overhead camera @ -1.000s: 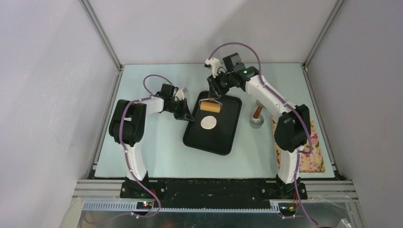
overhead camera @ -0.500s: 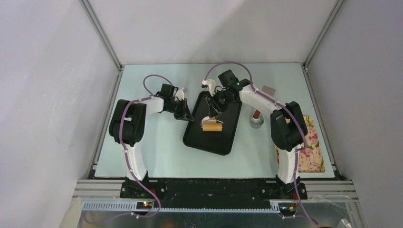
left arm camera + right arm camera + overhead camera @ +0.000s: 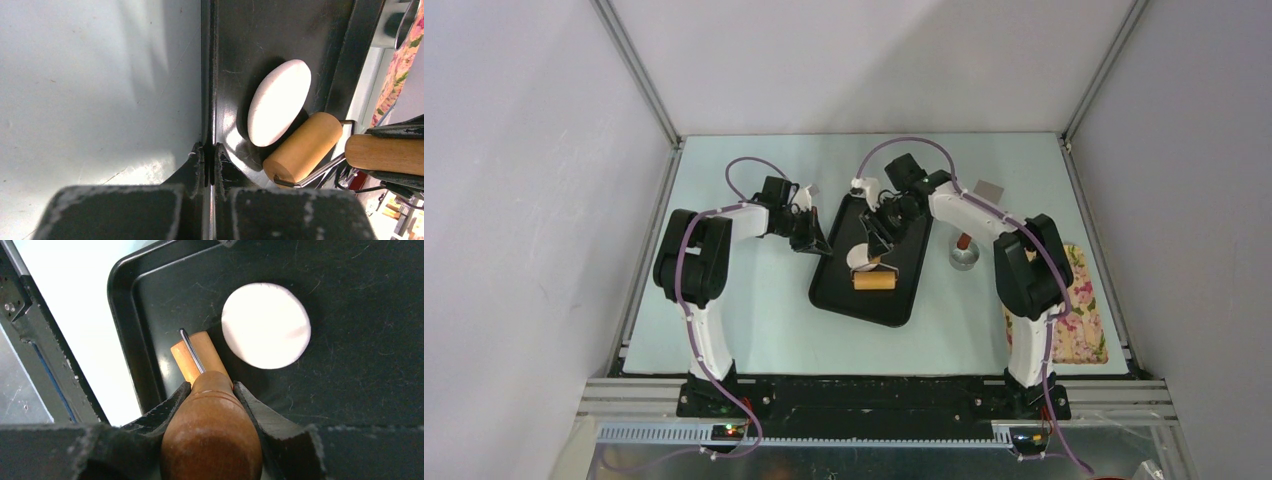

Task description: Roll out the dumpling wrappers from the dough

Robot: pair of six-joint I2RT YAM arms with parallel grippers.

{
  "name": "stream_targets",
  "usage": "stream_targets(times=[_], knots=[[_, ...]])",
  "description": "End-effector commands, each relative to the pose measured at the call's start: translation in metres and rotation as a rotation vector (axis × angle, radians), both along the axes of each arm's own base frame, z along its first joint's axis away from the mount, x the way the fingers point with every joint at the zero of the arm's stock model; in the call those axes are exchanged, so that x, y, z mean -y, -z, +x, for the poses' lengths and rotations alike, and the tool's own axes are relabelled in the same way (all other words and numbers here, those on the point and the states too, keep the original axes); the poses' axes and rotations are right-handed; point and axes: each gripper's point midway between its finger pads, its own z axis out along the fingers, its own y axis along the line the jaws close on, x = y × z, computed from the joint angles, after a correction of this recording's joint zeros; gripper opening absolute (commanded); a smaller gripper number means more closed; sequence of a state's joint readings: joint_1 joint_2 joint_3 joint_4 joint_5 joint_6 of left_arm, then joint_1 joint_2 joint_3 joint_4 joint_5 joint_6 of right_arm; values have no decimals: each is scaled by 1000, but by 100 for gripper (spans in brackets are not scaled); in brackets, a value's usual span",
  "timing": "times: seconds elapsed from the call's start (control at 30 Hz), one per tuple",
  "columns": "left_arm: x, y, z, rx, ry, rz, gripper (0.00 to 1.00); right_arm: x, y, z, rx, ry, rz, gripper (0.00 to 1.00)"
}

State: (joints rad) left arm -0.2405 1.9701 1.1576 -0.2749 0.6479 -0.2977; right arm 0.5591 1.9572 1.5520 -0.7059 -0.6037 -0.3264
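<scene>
The dough [image 3: 266,325] is a flattened white disc lying in the black tray [image 3: 360,365]. My right gripper [image 3: 212,386] is shut on the brown handle of a wooden roller [image 3: 196,356], whose barrel rests on the tray floor against the dough's near edge. From above, the roller [image 3: 874,282] lies just nearer than the dough [image 3: 858,257], with the right gripper [image 3: 879,243] over it. My left gripper [image 3: 210,149] is shut on the tray's left rim [image 3: 206,75]; beyond that rim, the dough [image 3: 279,102] and roller [image 3: 302,148] lie side by side. In the top view the left gripper [image 3: 821,246] sits at the tray [image 3: 906,292] edge.
A round steel cup [image 3: 964,255] with a brown-handled tool in it stands right of the tray. A floral cloth [image 3: 1079,320] lies at the table's right edge. A small grey square [image 3: 989,190] sits behind the cup. Enclosure walls surround the table.
The right arm has drawn the roller from the tray's far end across the dough to its near side. The left arm has stayed put on the rim.
</scene>
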Motion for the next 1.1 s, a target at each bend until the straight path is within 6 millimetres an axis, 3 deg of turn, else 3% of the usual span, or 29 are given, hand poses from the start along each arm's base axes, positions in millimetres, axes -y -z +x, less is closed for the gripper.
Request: stream_targets(times=[0.0, 0.07, 0.2, 0.3, 0.43, 0.7, 1.07], knots=[[-19, 31, -22, -123, -23, 98, 0, -4, -73, 7, 124, -33, 106, 0], [-19, 32, -22, -125, -23, 99, 0, -9, -99, 23, 189, -9, 149, 0], [-18, 31, -21, -122, -24, 99, 0, -17, -115, 59, 303, 47, 150, 0], [-19, 31, -21, -123, -24, 99, 0, -19, -99, 80, 346, 53, 119, 0], [-19, 31, -21, -121, -25, 101, 0, -21, -74, 90, 351, 8, 76, 0], [-19, 31, -21, -121, -25, 101, 0, -9, -1, 60, 247, -96, -40, 0], [-19, 31, -21, -119, -24, 102, 0, 15, 49, 1, 87, -114, -114, 0]])
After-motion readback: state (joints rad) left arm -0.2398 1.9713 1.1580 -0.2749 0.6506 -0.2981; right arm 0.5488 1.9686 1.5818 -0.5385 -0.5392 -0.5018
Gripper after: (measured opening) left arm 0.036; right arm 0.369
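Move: With my right hand I grip the roller's handle above the black tray. The white dough disc lies about 8 cm below this hand, some 3 cm to its left and 1 cm back. The wooden roller is about 6 cm back, 1 cm left and 7 cm below; the metal cup is some 18 cm to the right, roughly level fore and aft, 6 cm lower. From my left hand the dough is about 7 cm right, 1 cm back. I lift the roller off its spot behind the dough with my right hand, arcing some 8 cm up and 8 cm forward over the disc while the fingers tilt forward nearly 20 degrees. Then I lower it about 7 cm onto the dough's far part and draw it back roughly 2.5 cm, keeping my grip. My left hand stays put, still pinching the tray's left rim. ##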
